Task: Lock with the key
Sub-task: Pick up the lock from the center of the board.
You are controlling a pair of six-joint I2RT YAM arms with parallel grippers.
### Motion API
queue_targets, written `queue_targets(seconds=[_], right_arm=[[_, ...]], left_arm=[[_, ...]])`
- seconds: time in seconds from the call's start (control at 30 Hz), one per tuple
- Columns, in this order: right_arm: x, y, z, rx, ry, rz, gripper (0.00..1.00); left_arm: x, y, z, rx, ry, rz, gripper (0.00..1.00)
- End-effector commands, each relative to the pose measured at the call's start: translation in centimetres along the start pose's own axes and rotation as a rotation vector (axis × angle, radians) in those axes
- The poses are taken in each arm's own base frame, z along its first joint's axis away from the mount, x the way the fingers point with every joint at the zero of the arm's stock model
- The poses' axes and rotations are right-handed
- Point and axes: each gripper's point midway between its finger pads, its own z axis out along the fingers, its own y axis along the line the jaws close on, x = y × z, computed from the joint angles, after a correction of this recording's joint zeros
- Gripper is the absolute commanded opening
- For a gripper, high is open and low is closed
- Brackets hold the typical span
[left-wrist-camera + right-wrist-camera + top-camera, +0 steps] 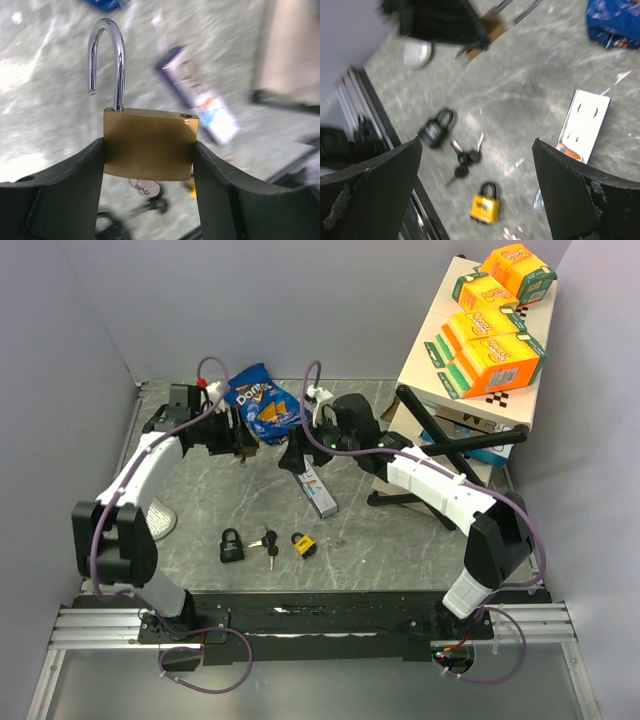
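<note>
My left gripper [238,443] is shut on a brass padlock [149,144], held above the table at the back left. Its steel shackle [106,59] is swung open, and a silver key [146,188] sticks out of the underside. The padlock also shows blurred in the right wrist view [487,27]. My right gripper [298,455] hangs open and empty above the table [477,145]. On the table in front lie a black padlock [231,545] [436,129], a bunch of black-headed keys [267,543] [466,159] and a yellow padlock [303,544] [485,206].
A blue Doritos bag [260,402] lies at the back. A long white and purple box [320,490] lies under the right gripper. A black stand [440,450] and a white cabinet [430,360] stacked with orange boxes are at the right. A white disc [165,520] lies at the left.
</note>
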Motion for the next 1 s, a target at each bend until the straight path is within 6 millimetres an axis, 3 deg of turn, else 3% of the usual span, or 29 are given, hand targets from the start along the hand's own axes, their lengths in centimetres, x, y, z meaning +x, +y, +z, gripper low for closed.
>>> queue_targets(seconds=[0.0,0.13,0.27,0.73,0.77,0.97], right_arm=[[-5.2,0.2,1.2,0.036,-0.171,0.124,1.00],[-6.9,1.7,2.7,0.031,-0.243,0.145,1.00],[-9.2,3.5,3.8,0.031,-0.321,0.098,1.00],[-9.9,5.2,7.7,0.107,-0.405,0.067,0.97],[-10.1,5.6,7.8,0.106,-0.418,0.060,0.95],[-10.6,5.2,8.7,0.179,-0.453,0.063,0.60]], left_arm=[[-3.6,-4.9,-3.7,0.178,-0.162,-0.148,0.02],[-4.8,-6.5,-6.7,0.244,-0.264,-0.235,0.01],[-5.8,-7.0,-8.4,0.270,-0.328,-0.312,0.01],[-5.7,-9.0,-11.3,0.355,-0.337,-0.472,0.01],[-5.6,-9.1,-11.3,0.357,-0.335,-0.484,0.01],[-5.6,-9.7,-12.1,0.384,-0.344,-0.495,0.01]])
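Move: The left fingers already hold the brass lock clear of the board; from them the open right gripper is about 12 cm to the right, 6 cm back and 6 cm higher. From the right hand, the lock's key end lies some 11 cm to the left, 5 cm ahead and 7 cm below. The white box is on the board about 12 cm right of the left hand, level with it and 15 cm below; the chip bag is some 21 cm ahead of that hand, 3 cm right and 14 cm below. Keeping its grip on the lock's body, the left hand lifts it about 10 cm more and draws back some 3 cm, rolling about 30 degrees so that its left side drops while it turns about 20 degrees counter-clockwise. The open right hand comes in to meet it from the right, going about 10 cm left with a smaller reach forward and up and turning slightly clockwise, until its fingertips are at the lock's key end beside the left fingers, where they start to close, ending about a third shut. ##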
